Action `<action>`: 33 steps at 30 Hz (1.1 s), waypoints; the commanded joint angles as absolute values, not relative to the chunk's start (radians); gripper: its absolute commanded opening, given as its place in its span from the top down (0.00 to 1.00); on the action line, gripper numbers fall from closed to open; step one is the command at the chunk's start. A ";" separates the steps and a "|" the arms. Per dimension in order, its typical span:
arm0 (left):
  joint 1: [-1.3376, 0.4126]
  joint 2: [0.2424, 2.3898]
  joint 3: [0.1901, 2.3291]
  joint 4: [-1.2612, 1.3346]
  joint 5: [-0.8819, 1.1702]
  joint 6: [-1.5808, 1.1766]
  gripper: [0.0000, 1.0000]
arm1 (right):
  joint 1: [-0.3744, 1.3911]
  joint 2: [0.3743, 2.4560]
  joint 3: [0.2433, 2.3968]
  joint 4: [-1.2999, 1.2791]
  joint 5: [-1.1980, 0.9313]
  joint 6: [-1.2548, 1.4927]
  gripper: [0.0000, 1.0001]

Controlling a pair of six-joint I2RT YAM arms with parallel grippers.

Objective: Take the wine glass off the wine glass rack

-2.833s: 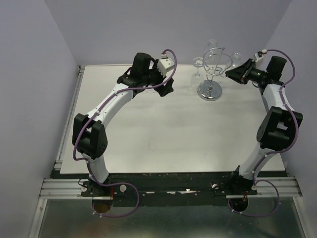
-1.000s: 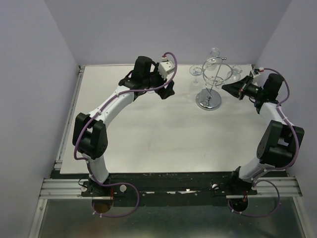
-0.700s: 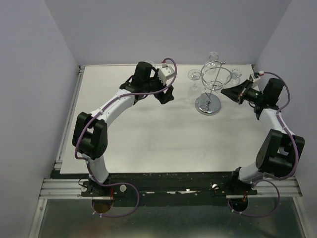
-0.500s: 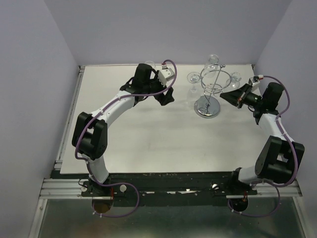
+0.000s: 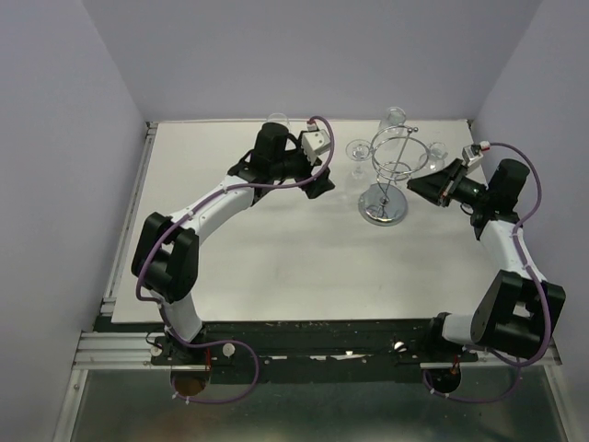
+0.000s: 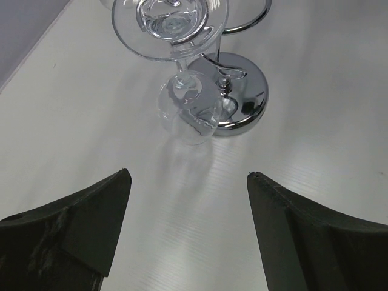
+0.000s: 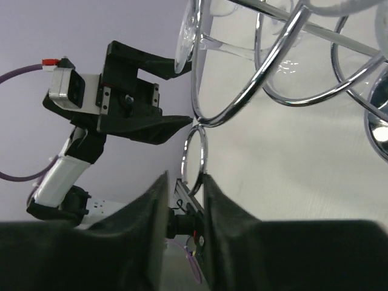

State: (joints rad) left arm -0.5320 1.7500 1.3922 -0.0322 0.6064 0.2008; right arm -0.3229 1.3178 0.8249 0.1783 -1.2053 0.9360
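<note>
The chrome wine glass rack (image 5: 383, 208) stands at the back right of the table. A clear wine glass (image 5: 357, 148) hangs upside down from its left side. In the left wrist view that wine glass (image 6: 191, 115) hangs ahead of my left gripper (image 6: 188, 176), which is wide open and holds nothing, with the rack's base (image 6: 242, 100) behind. My left gripper (image 5: 324, 181) sits just left of the rack. My right gripper (image 5: 411, 187) is at the rack's right side. Its jaws (image 7: 183, 177) stand slightly parted around a small outer loop (image 7: 184, 162) of the rack (image 7: 285, 42).
Two more glasses hang from the rack, one at the back (image 5: 394, 117) and one at the right (image 5: 437, 152). The purple back wall is close behind the rack. The table's side rail (image 5: 138, 203) runs along the left.
The rack has slid a little toward the near side with my right gripper. My left gripper has moved right, closer to the hanging glass. The right jaws are about as far apart as before.
</note>
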 commanded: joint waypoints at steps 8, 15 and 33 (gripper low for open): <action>-0.549 1.752 1.373 0.149 0.653 0.175 0.06 | -0.391 1.261 0.939 -0.153 -1.253 0.591 0.22; -0.563 1.838 1.416 0.302 0.646 0.115 0.06 | -0.413 1.261 1.176 -0.656 -1.069 0.247 0.00; -0.577 1.965 1.339 0.701 0.730 0.040 0.29 | -0.414 1.092 1.396 -1.016 -0.779 -0.186 0.00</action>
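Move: The hanging wine glass on the rack's near-left side is some 8 cm right of the left hand and 4 cm farther out, its middle about 8 below; its upturned foot is roughly at hand height. The rack's pole stands 9 cm right of that glass, the back glass about 7 right and 9 beyond it. For the right hand, that glass is about 12 cm left and 7 ahead; the empty front hook sits at its fingertips. Rightward about 5 cm and some 3 cm forward, the left hand closes in on the stem under the left glass's foot, fingertips tipping up roughly 15 degrees and the wide-open fingers beginning to narrow late on. Meanwhile the right hand opens fully off the empty hook and backs away from the rack to the right, up and back, its fingers tipping well downward. ##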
